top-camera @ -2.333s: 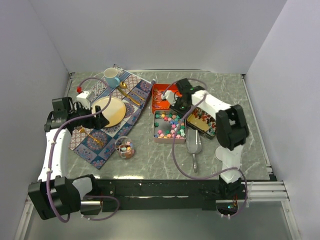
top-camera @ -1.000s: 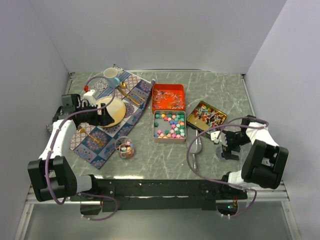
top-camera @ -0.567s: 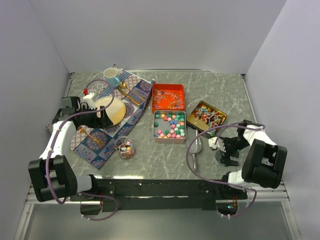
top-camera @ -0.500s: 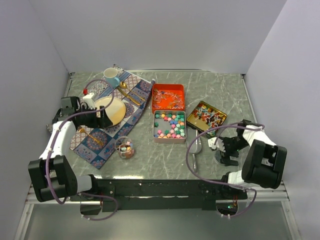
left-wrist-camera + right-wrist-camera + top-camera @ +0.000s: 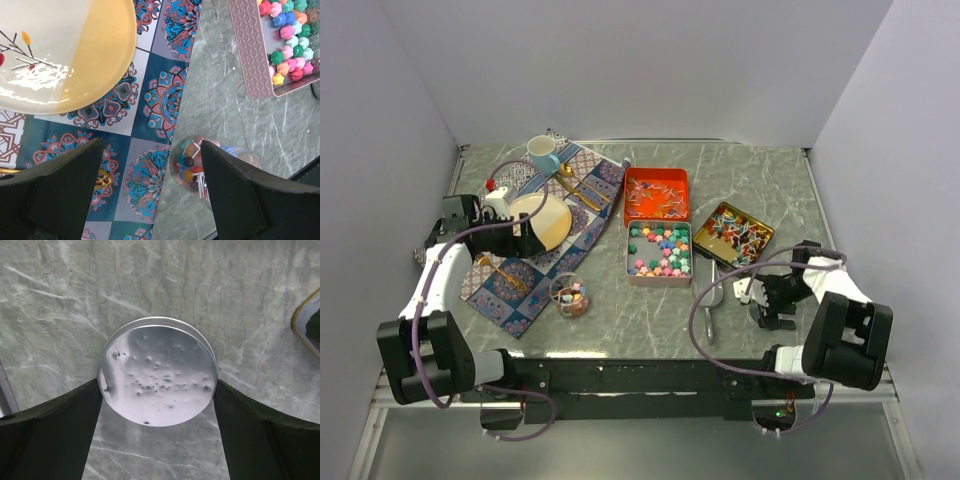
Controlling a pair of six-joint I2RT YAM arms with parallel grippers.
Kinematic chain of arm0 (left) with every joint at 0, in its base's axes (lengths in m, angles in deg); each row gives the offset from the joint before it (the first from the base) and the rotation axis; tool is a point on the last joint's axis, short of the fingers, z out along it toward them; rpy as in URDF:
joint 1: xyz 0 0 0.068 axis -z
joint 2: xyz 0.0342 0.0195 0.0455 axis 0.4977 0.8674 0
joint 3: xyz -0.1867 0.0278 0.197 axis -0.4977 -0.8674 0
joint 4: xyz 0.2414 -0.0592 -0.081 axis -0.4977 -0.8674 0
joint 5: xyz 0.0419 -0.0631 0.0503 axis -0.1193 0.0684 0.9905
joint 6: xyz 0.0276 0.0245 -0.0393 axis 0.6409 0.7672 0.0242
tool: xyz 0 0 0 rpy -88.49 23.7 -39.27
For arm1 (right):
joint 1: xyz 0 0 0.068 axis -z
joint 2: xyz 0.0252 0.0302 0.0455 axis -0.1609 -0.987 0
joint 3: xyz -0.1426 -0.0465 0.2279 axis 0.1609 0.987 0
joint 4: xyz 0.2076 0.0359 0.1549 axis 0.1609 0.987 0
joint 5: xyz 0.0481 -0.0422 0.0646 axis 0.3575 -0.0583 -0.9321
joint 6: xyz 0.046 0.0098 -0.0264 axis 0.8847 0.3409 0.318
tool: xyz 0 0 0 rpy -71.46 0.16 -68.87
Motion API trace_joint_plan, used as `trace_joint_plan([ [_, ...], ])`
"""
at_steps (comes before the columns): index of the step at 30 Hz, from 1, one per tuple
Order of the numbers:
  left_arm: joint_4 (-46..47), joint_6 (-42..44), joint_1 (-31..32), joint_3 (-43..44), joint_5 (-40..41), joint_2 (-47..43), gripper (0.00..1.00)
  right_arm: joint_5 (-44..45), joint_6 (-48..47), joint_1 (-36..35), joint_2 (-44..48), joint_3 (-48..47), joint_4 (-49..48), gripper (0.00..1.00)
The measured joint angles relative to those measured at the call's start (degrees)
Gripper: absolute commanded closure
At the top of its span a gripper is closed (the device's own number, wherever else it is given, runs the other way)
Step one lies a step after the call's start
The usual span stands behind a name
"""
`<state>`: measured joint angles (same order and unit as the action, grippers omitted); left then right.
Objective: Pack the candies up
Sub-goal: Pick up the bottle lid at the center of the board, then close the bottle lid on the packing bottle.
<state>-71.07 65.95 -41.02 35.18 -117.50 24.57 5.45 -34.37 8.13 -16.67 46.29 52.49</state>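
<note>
Pastel star candies fill a pink tin; in the left wrist view that tin and its candies sit at the upper right. Thin wrapped candies lie in an orange tin, and colourful wrapped ones in a gold tin. A small glass jar holds a few sweets. My left gripper hangs open above the cloth, at the plate's near edge. My right gripper is down at the table, its fingers pressed against both sides of a round silver lid.
A silver scoop lies between the pink tin and my right gripper. A patterned cloth carries a yellow plate, gold cutlery and a blue mug. Walls close in on three sides.
My right gripper has settled lower around the round lid and its jaws have narrowed onto it. The left arm has barely moved.
</note>
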Motion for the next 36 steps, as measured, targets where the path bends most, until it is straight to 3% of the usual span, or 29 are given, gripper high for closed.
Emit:
trace_joint_plan([
  [6,-0.87,3.39,-0.07,-0.07,-0.46,-0.07,0.14,-1.27,0.02,-0.02,6.45,-1.40,4.83,0.16],
  [11,-2.05,8.57,-2.10,-0.04,-1.70,0.17,0.14,-4.61,0.24,-0.79,11.30,-12.94,13.86,0.14],
  [13,-1.46,8.37,-4.79,-0.04,-2.99,0.17,0.15,-6.29,1.90,-4.13,12.37,-19.08,15.82,0.14],
  [17,1.05,4.50,-9.86,-0.09,-5.31,0.13,0.14,-9.14,11.04,-17.53,11.04,-32.02,18.43,0.14],
  [22,6.95,-5.03,-12.96,-0.72,-6.58,-2.93,0.14,-12.22,25.81,-36.61,0.46,-50.73,16.46,0.15],
  [27,11.85,-14.69,-15.82,-0.81,-6.32,-8.37,0.13,-13.73,36.41,-51.39,-13.14,-64.94,12.66,0.15],
  [36,18.88,-29.09,-17.66,-0.81,-4.92,-14.23,0.12,-15.98,47.15,-69.68,-39.43,-86.66,10.29,0.14],
])
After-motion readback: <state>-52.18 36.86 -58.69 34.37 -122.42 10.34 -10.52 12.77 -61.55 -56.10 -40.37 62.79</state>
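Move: The right gripper's fingers are already around the bottle lid lying on the board. The open candy bottle it is taken to stands about 51 cm to its left and 4 cm farther out, its middle some 4 cm higher. On the way lie the scoop, 13 cm left and 2 cm ahead, and the star-candy tin, 27 cm left and 16 cm ahead. The bottle is about 8 cm back, 7 cm right of and 8 cm below the left gripper. Keep the right fingers' pinch on the lid's rim and lift it off the board, rising nearly 28 cm, then swing it fast to the left, about 45 cm in all, towards the bottle, sinking a little at the end while the hand turns counter-clockwise and its left side rises. Clear the left gripper, fingers open and empty, away from the bottle, leftward and up, turning it counter-clockwise with the fingers tipping up. ##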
